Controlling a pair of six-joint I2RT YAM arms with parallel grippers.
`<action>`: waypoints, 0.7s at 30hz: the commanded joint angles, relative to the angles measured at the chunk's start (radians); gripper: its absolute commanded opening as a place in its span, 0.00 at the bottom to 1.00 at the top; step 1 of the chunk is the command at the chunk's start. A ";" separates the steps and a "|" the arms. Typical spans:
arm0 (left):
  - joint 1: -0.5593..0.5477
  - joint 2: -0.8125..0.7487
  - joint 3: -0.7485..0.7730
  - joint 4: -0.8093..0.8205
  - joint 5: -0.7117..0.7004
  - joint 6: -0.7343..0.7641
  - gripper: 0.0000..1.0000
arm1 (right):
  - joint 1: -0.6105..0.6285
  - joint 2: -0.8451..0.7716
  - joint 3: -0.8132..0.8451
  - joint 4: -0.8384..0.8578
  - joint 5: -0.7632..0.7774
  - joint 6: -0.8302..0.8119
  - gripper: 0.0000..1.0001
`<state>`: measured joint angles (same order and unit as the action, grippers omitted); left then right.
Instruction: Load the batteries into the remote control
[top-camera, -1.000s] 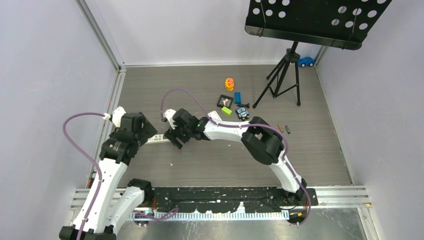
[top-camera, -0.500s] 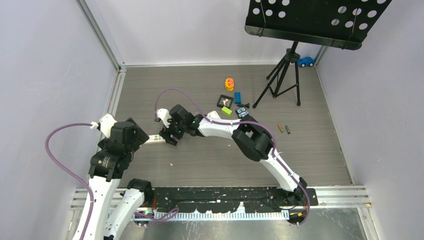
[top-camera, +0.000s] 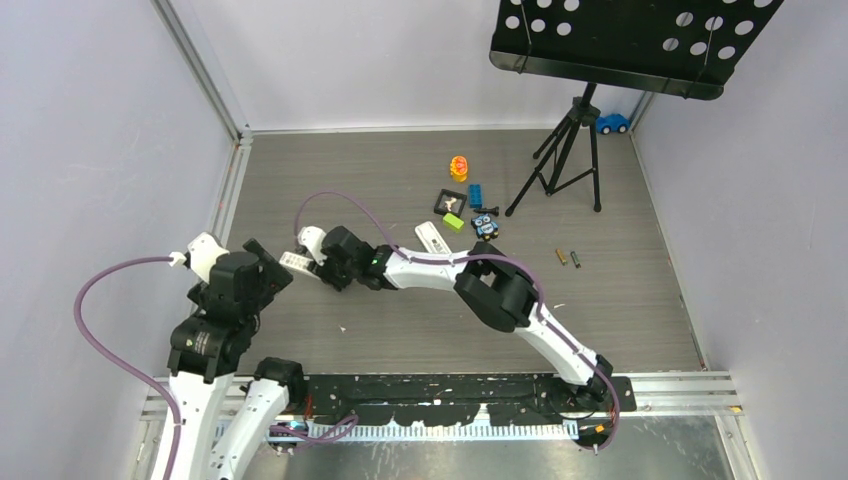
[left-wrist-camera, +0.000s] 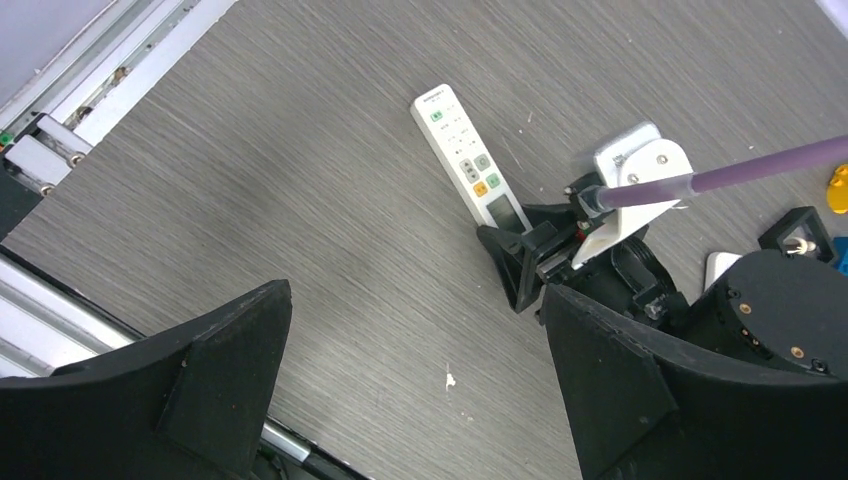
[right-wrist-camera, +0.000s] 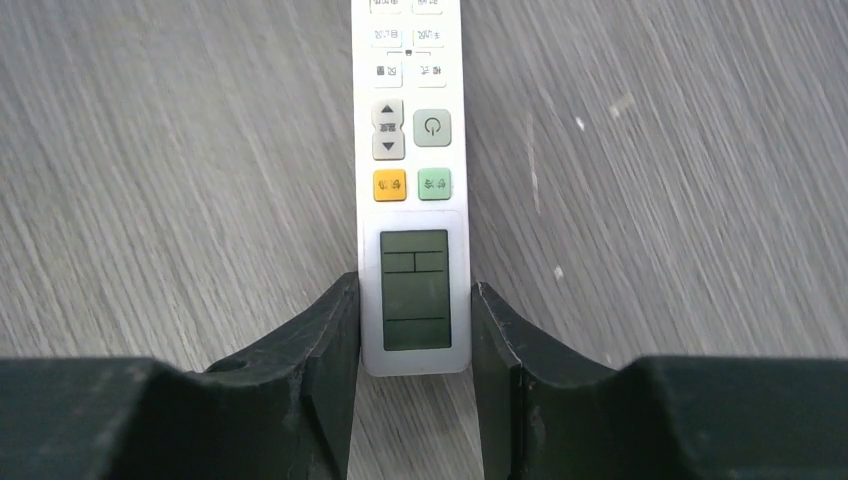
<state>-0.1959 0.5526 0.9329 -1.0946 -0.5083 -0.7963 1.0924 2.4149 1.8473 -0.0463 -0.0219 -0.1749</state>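
The remote control (right-wrist-camera: 410, 150) is white, with a dark display, grey buttons and one orange and one green key. It lies face up on the grey floor (top-camera: 295, 262), also visible in the left wrist view (left-wrist-camera: 465, 160). My right gripper (right-wrist-camera: 415, 330) has its jaws against both long sides of the display end (top-camera: 318, 262). Two small batteries (top-camera: 568, 258) lie far to the right, apart from both arms. My left gripper (left-wrist-camera: 412, 290) hangs wide open over bare floor, near-left of the remote (top-camera: 262, 272), holding nothing.
A second white remote (top-camera: 428, 238) lies beside the right forearm. Small toys cluster behind it: green block (top-camera: 454, 222), blue brick (top-camera: 476, 195), orange figure (top-camera: 459, 167). A tripod stand (top-camera: 570, 150) is at the back right, and walls close three sides.
My right arm reached left to the remote and its jaws closed in around the display end. My left arm drew back toward the near-left, still open.
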 joint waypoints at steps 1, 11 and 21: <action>0.006 -0.024 0.009 0.061 -0.009 0.017 1.00 | -0.029 -0.145 -0.110 0.087 0.106 0.184 0.13; 0.006 -0.056 -0.113 0.366 0.454 0.096 1.00 | -0.215 -0.549 -0.569 0.477 -0.238 0.832 0.13; 0.006 -0.001 -0.253 0.948 0.923 -0.132 0.99 | -0.265 -0.878 -0.874 0.752 -0.329 1.198 0.15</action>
<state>-0.1944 0.5381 0.7090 -0.5224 0.1921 -0.8047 0.8127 1.6520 1.0451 0.5083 -0.2848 0.8326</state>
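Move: The right fingers already pinch the screen end of the remote control at table height; its middle lies about 5 cm to this hand's left and 2 cm ahead. The other remote lies roughly 23 cm to the right and 9 cm ahead of the right hand, with the green block some 27 cm right and 14 cm ahead. From the open left hand, the held remote's middle is about 15 cm ahead, 10 cm to the right and 19 cm below. Keeping its pinch on the screen end, the right hand draws the remote control rightward over the table, then lifts it steeply, ending about 20 cm higher and 14 cm to the right, while the fingers tip up to nearly level and the wrist rolls strongly clockwise as seen from behind the hand, facing the buttons away from the base. After a brief pause the left hand, fingers still wide open, swings some 14 cm to the right and a little forward towards the raised remote, turning clockwise by about 35 degrees and tilting up without reaching it. ##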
